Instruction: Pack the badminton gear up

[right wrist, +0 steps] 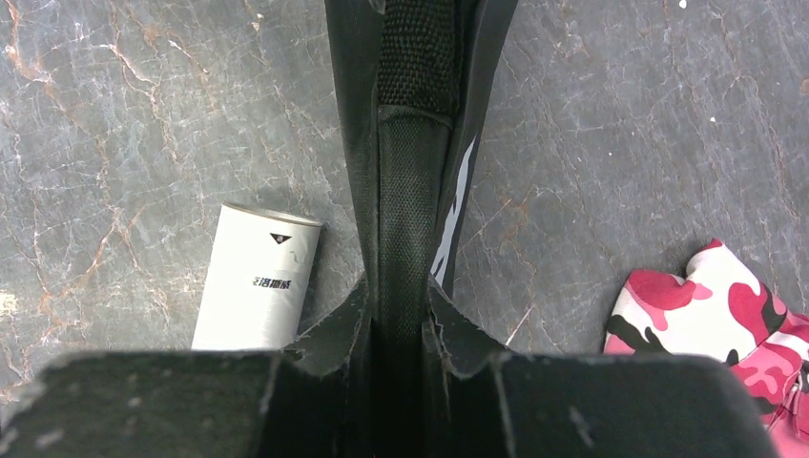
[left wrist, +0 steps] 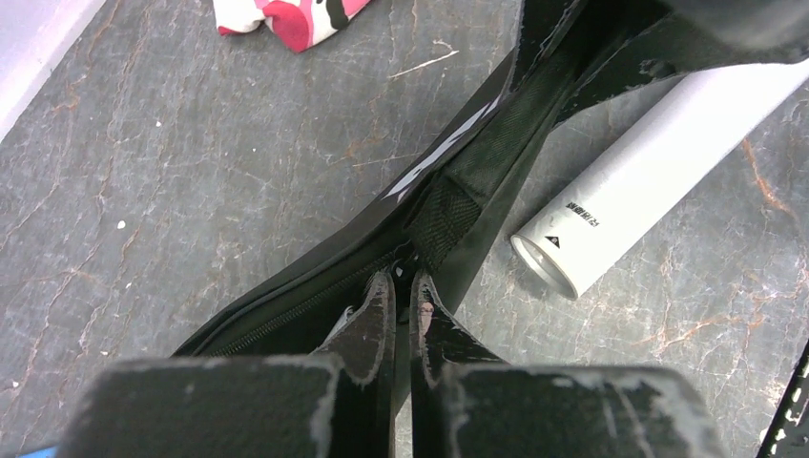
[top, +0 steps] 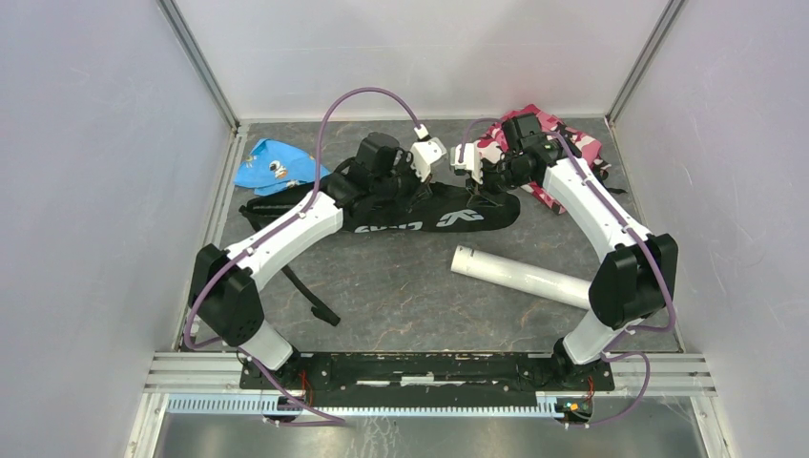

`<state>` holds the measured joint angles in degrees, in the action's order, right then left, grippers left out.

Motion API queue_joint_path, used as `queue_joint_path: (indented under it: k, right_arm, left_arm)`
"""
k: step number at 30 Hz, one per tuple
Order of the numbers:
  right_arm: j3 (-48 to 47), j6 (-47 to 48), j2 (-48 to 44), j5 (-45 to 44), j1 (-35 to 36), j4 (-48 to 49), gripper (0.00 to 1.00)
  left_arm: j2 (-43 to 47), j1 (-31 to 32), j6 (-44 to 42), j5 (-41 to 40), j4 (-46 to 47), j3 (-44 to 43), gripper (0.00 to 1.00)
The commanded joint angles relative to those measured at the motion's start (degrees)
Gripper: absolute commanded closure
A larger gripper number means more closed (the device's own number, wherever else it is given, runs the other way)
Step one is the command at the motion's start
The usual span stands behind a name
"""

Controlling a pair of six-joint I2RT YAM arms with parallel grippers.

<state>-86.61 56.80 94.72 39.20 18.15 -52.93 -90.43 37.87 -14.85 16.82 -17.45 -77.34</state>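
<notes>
The long black racket bag (top: 448, 221) is held up over the middle of the table, lettering facing front. My left gripper (left wrist: 404, 277) is over its middle, shut on the small zipper pull at the end of the bag's zipper (left wrist: 286, 320). My right gripper (right wrist: 401, 310) is at the bag's right end, shut on a black webbing strap (right wrist: 412, 172) that runs along the bag's edge. In the top view the two grippers stand close together, the left gripper (top: 413, 194) beside the right gripper (top: 487, 189). The long white tube (top: 520, 277) lies on the table just in front of the bag, untouched.
A pink camouflage cloth (top: 572, 148) is bunched at the back right, behind my right arm. At the back left, by the bag's left end, lies a blue printed cloth (top: 272, 167). A loose black bag strap (top: 310, 296) trails toward the near edge. Walls enclose three sides.
</notes>
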Motion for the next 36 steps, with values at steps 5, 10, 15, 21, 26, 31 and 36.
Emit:
queue_joint_path:
  k: [5,10,15,21,26,31,36]
  right_arm:
    - [1.0,0.9,-2.07,-0.78,-1.69,0.59,1.0]
    - [0.83,1.82,-2.59,-1.56,-1.94,0.17,1.0]
    - [0.24,2.79,-3.05,-2.26,-2.58,-0.76,1.0]
    - [-0.5,4.52,-4.05,-4.1,-4.69,-2.45,1.0]
    - [-0.65,7.0,-4.96,-5.48,-7.27,-3.96,1.0]
    - [-0.76,9.85,-4.87,-7.03,-10.35,-6.02,1.0]
    - [-1.16,13.08,-4.26,-7.82,-14.44,-7.94,0.99]
  left_arm:
    - [3.45,-2.02,-2.88,-2.03,0.4,0.7,0.98]
    - [4.26,-3.28,-3.33,-2.64,-0.09,1.26,0.98]
    - [5.2,-4.94,-3.77,-2.86,-0.41,2.32,0.98]
    - [6.26,-7.0,-4.41,-2.85,-0.89,3.73,0.98]
    - [7.16,-8.52,-5.54,-3.08,-1.2,5.01,0.98]
    - [7.96,-9.59,-6.3,-3.24,-1.36,6.09,0.98]
    - [8.34,-10.56,-7.03,-3.69,-1.6,6.75,0.98]
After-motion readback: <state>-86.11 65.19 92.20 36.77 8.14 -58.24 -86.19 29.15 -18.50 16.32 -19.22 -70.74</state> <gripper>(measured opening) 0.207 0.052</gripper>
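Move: The left hand already holds the zip pull of the black racket bag; the bag's far left end lies about 50 cm to its left, level in reach and some 18 cm lower. The blue bag is roughly 42 cm left and 13 cm ahead. The right hand, still gripping the bag, has the zip pull some 17 cm to its left, the camouflage bag about 28 cm right and 15 cm ahead, and the white tube 21 cm right and 24 cm back. The left hand draws the zip pull left about 7 cm, while the right hand hauls the bag 7 cm right. ##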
